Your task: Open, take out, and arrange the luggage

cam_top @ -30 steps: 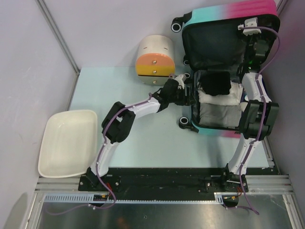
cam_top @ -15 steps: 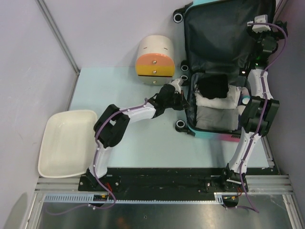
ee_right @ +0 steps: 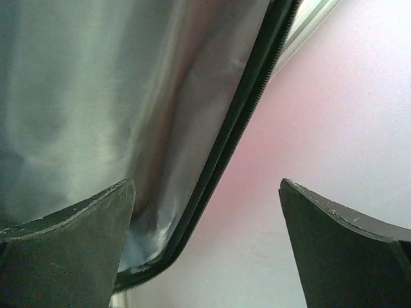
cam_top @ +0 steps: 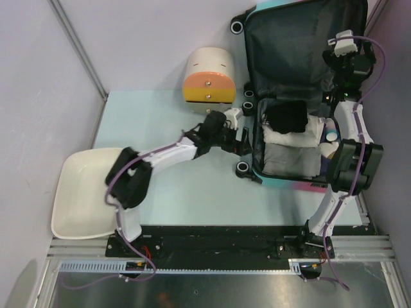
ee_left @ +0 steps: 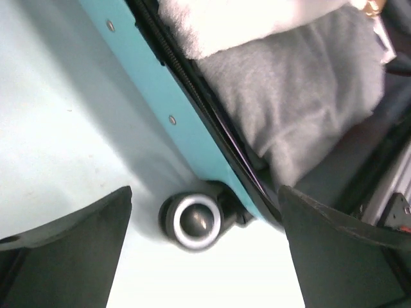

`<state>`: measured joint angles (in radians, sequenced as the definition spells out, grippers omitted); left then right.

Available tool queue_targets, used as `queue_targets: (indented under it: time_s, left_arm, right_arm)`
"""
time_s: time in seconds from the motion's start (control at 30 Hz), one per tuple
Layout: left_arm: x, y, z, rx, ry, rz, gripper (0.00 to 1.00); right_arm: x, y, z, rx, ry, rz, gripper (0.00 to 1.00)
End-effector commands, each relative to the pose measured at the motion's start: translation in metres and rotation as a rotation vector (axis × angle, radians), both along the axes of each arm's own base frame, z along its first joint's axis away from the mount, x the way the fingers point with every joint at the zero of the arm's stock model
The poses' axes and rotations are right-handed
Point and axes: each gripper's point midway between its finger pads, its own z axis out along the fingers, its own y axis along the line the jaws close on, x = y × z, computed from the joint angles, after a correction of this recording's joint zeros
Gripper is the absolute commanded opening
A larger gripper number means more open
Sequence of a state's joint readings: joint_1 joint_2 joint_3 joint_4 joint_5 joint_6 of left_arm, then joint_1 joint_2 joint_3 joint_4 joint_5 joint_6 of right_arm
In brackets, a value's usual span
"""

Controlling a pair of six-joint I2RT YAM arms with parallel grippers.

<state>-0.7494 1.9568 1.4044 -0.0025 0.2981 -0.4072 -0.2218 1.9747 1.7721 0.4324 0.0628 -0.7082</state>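
Note:
The luggage (cam_top: pixel 282 172) lies open at the back right, its lid (cam_top: pixel 289 45) standing upright with the dark lining facing me. Inside the lower half lie a black garment (cam_top: pixel 287 117), a white towel (cam_top: pixel 290 138) and a grey cloth (cam_top: pixel 289 157). My left gripper (cam_top: pixel 243 138) is open just outside the case's left wall, holding nothing. The left wrist view shows the teal shell (ee_left: pixel 160 96), a black wheel (ee_left: pixel 196 221) and the grey cloth (ee_left: pixel 302 109) between its open fingers. My right gripper (cam_top: pixel 340 61) is open high at the lid's right edge, the lid's black rim (ee_right: pixel 237 128) between its fingers without contact.
A cream cylindrical box with orange-yellow drawers (cam_top: pixel 209 80) stands just left of the case. A white tray (cam_top: pixel 90 192) sits at the table's left edge. Walls close in behind and on the right, and a pink wall (ee_right: pixel 321 128) fills the right part of the right wrist view.
The lid still stands upright, with the right gripper a little lower at its edge. The left arm has drawn back leftwards from the case wall, its elbow swinging out over the tray.

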Motion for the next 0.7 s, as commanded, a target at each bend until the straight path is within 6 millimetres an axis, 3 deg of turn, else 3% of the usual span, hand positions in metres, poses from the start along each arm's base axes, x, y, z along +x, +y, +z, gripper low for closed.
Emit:
queue_targets:
  time_s: [0.0,0.03,0.07,0.13,0.17,0.23,0.27,0.33,0.37,0.4,0.47,0.57,0.67]
  left_arm:
    - [-0.004,0.059,0.103,-0.015,-0.273,-0.049,1.00]
    - [-0.015,0.076,0.122,-0.021,-0.295,-0.068,1.00]
    - [-0.008,0.101,0.125,-0.011,-0.288,-0.034,1.00]
    - [-0.015,0.139,0.117,0.043,-0.237,0.014,1.00]
    - [-0.005,0.177,0.131,0.078,-0.267,0.140,1.00]
    - [-0.012,0.224,0.112,0.202,-0.211,0.218,1.00]
    - [-0.009,0.261,0.113,0.259,-0.217,0.303,1.00]
    - [-0.025,0.298,0.095,0.330,-0.134,0.332,1.00]
    - [-0.025,0.331,0.092,0.361,-0.109,0.430,1.00]
    - [-0.030,0.349,0.078,0.404,-0.063,0.484,1.00]
    - [-0.043,0.387,0.062,0.459,0.027,0.609,1.00]
    - [-0.062,0.419,0.041,0.495,0.112,0.746,1.00]
    - [-0.080,0.438,0.008,0.596,0.205,0.817,1.00]
  right_arm:
    - [-0.058,0.036,0.073,0.066,-0.087,0.138,1.00]
    - [-0.064,0.043,0.063,0.088,-0.036,0.159,1.00]
    - [-0.081,0.054,0.076,0.088,-0.046,0.190,1.00]
    - [-0.094,0.068,0.051,0.132,0.037,0.237,1.00]
    - [-0.114,0.078,0.064,0.130,0.026,0.257,1.00]
    - [-0.130,0.090,0.037,0.192,0.116,0.299,1.00]
    - [-0.139,0.098,0.033,0.207,0.143,0.318,1.00]
    - [-0.164,0.111,0.014,0.267,0.239,0.354,0.99]
    - [-0.171,0.116,0.009,0.282,0.265,0.366,0.99]
    - [-0.186,0.120,0.007,0.301,0.288,0.367,0.99]
    - [-0.198,0.126,-0.007,0.337,0.324,0.377,0.99]
    - [-0.216,0.133,-0.018,0.356,0.346,0.387,0.99]
    - [-0.225,0.137,-0.025,0.376,0.367,0.393,0.99]
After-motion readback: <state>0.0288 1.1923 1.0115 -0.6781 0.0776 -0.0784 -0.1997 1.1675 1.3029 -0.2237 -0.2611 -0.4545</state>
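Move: The left hand heads for the white tray, its middle about 61 cm left, 20 cm back and 12 cm lower; the suitcase's near-left wheel is some 9 cm behind it and 8 cm below. From the right hand, the black cloth in the suitcase lies about 14 cm back, 28 cm left and 29 cm lower; the bottle is about 19 cm back, 10 cm left, equally low. Left hand swings 40 cm left to the tray; right draws 20 cm back off the lid, turning left, both open. ##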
